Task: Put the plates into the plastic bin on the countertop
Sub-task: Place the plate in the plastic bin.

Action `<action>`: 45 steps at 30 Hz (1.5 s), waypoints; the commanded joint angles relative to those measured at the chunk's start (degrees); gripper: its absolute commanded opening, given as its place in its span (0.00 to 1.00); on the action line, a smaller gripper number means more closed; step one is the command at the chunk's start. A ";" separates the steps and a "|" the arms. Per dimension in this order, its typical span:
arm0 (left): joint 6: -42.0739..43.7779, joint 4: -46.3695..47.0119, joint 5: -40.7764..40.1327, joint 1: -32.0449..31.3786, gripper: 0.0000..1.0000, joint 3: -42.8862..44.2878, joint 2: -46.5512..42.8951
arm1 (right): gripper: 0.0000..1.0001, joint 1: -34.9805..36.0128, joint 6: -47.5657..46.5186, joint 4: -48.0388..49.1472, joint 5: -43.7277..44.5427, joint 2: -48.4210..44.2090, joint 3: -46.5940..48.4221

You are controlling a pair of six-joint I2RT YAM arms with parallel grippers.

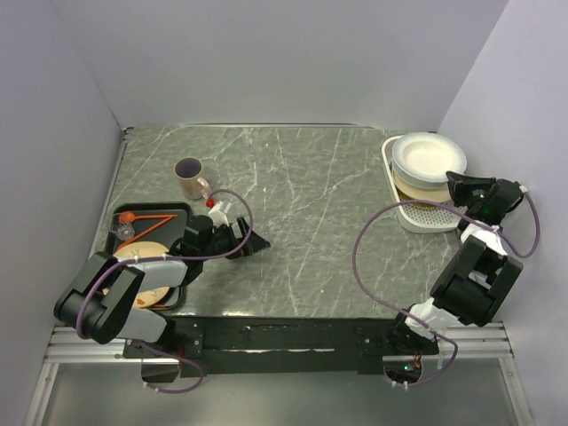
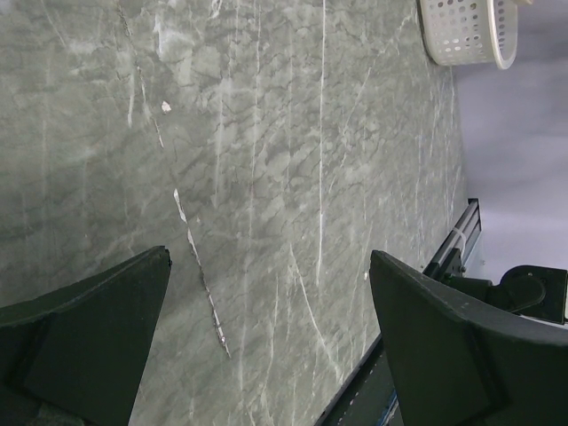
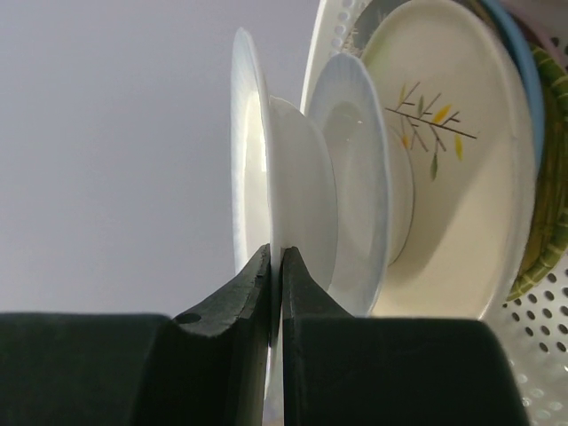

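Note:
The white plastic bin [image 1: 424, 217] stands at the far right of the countertop [image 1: 302, 195] with several plates stacked in it. A white plate [image 1: 429, 158] lies on top of that stack, and my right gripper [image 1: 459, 185] is shut on its near rim. In the right wrist view the jaws [image 3: 277, 259] pinch the thin rim of that white plate [image 3: 297, 186]; behind it are another white plate [image 3: 359, 177] and a beige plate with a branch motif [image 3: 461, 177]. My left gripper [image 1: 253, 241] hangs open over bare countertop [image 2: 266, 177], holding nothing. A beige plate [image 1: 140, 255] rests on the tray at left.
A beige mug [image 1: 189, 178] stands at the back left. A black tray [image 1: 151, 213] near the left edge carries orange utensils [image 1: 146, 218]. Grey walls close in the left, back and right sides. The bin's lattice wall [image 2: 466, 35] shows at the top right of the left wrist view.

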 commanded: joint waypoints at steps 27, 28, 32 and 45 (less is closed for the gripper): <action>0.91 0.37 0.47 -0.26 0.99 -1.13 -3.57 | 0.43 2.76 -5.93 1.58 4.00 -1.32 -4.02; 0.91 0.11 0.38 -0.26 0.99 -1.05 -3.65 | 0.45 2.76 -6.02 1.41 4.00 -1.49 -4.63; 1.00 -0.51 0.29 -0.26 0.99 -0.78 -4.09 | 0.54 2.76 -5.94 1.84 4.35 -3.07 -6.22; 1.61 -1.13 -0.32 -0.26 0.99 -0.25 -4.97 | 0.76 2.67 -5.23 -0.78 5.50 -11.33 -6.84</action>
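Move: The right hand already pinches the white plate by its near right rim; the plate's middle is about 5 cm ahead and 6 cm left, level with the fingers. It is bound for the lower white plate, roughly 3 cm ahead, 5 cm left and 5 cm below. Under that, the cream plate is about 1 cm ahead, 5 left, 9 below; the bin's middle is some 1 cm back, 3 left, 13 below. The lower white plate is about 16 cm ahead, 40 right and 8 above the idle left hand. Still pinching the white plate's rim, the right hand lowers it about 3 cm towards the lower white plate, easing slightly forward. The fingers then open to roughly three-quarters and let go of the rim, while the hand draws back some 3 cm and slips a couple of centimetres left, rising at the very end. ##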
